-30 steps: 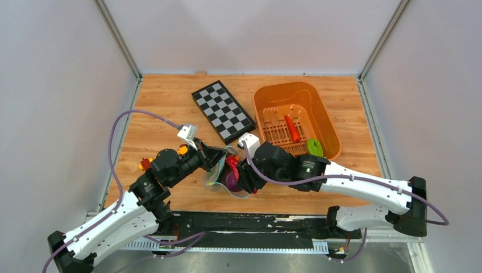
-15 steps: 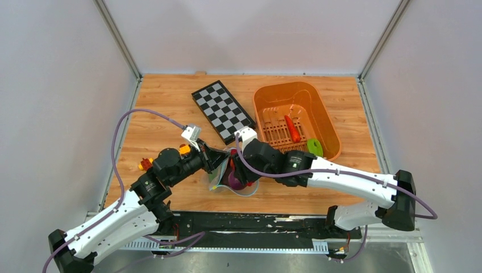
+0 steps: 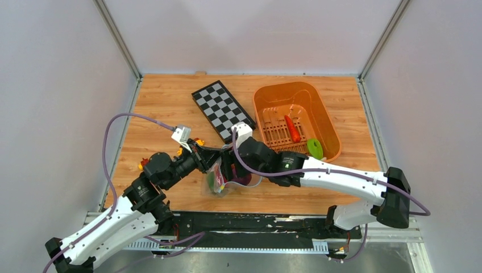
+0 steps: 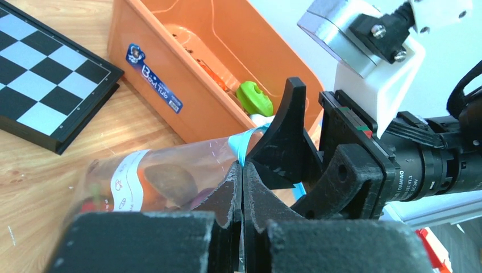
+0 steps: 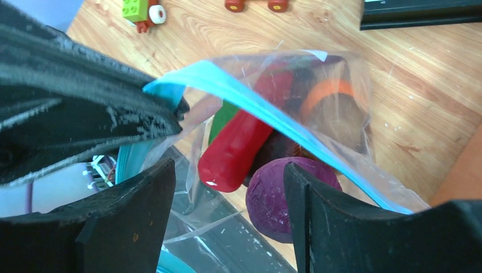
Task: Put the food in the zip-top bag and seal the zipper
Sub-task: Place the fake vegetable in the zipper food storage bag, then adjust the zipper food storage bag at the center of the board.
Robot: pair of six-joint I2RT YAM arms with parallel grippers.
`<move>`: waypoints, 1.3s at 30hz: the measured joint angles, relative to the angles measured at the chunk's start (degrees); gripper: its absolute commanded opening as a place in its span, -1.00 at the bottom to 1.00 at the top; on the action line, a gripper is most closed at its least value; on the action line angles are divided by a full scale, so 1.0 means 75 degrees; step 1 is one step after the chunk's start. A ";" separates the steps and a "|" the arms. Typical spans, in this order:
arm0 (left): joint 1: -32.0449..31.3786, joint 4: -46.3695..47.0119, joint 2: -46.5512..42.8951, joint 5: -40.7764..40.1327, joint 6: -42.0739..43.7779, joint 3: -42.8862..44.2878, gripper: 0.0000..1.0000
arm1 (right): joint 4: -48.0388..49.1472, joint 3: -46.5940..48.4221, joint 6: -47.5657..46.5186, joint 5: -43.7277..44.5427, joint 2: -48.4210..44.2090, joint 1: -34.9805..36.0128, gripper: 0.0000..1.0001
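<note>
The clear zip-top bag (image 3: pixel 218 180) hangs between my two grippers near the table's front. It holds red food (image 5: pixel 243 143), purple food (image 5: pixel 282 193), and green and orange pieces. My left gripper (image 4: pixel 243 166) is shut on the light-blue zipper (image 5: pixel 258 101) at one end of the bag's mouth; it shows in the top view (image 3: pixel 208 161). My right gripper (image 5: pixel 227 196) is open at the bag's mouth, its fingers either side of the red and purple food; it shows in the top view (image 3: pixel 235 168). The bag's mouth is open.
The orange basket (image 3: pixel 327 122) stands back right with a red toy vegetable (image 3: pixel 292 129) and a green piece (image 3: pixel 314 148) in it. A checkerboard (image 3: pixel 223 111) lies beside it. Small toy pieces (image 3: pixel 143 165) lie at the left, by my left arm.
My right gripper has shifted a little to the left and back. The bag has turned more upright and hangs from my left gripper. My right arm has stretched further left.
</note>
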 measured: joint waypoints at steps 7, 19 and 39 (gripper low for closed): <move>0.0000 -0.0085 -0.0047 -0.0265 -0.0003 0.0000 -1.00 | 0.0851 -0.0973 -0.0204 -0.0353 -0.1207 -0.0003 0.14; 0.0000 -0.0178 0.0102 -0.0490 0.0044 0.0000 -1.00 | 0.2046 -0.2894 -0.1128 0.0052 -0.4590 -0.0006 0.25; -0.0029 -0.0571 0.0431 -0.0481 0.0420 0.0382 -1.00 | 0.0312 -0.2133 -0.1221 0.0968 -0.2891 -0.0085 -0.26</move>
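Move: The bag's right-hand rim corner, where the right fingers are bound, lies about 10 cm to the right hand's right and 2 cm back, roughly level in height. About 8 cm below that hand, in the bag, are the purple onion, 4 cm right and 1 cm ahead, and the just-placed red vegetable, 3 cm left and 2 cm ahead. From the left hand, still pinching the rim, the corner is some 12 cm right, 6 cm back and 3 cm lower. The right hand, already free of the red vegetable, rises nearly 9 cm out of the bag's mouth while drawing back and to its right and rolling some 20 degrees, then swings on rightward and forward again and sinks about 7 cm beside the right-hand rim corner, the roll undone, fingers tipped a little higher than before and partly closing around the rim without shutting. The left hand keeps its pinch on the opposite side of the rim, easing about 1 cm forward and 1 cm down to hold the bag up. ##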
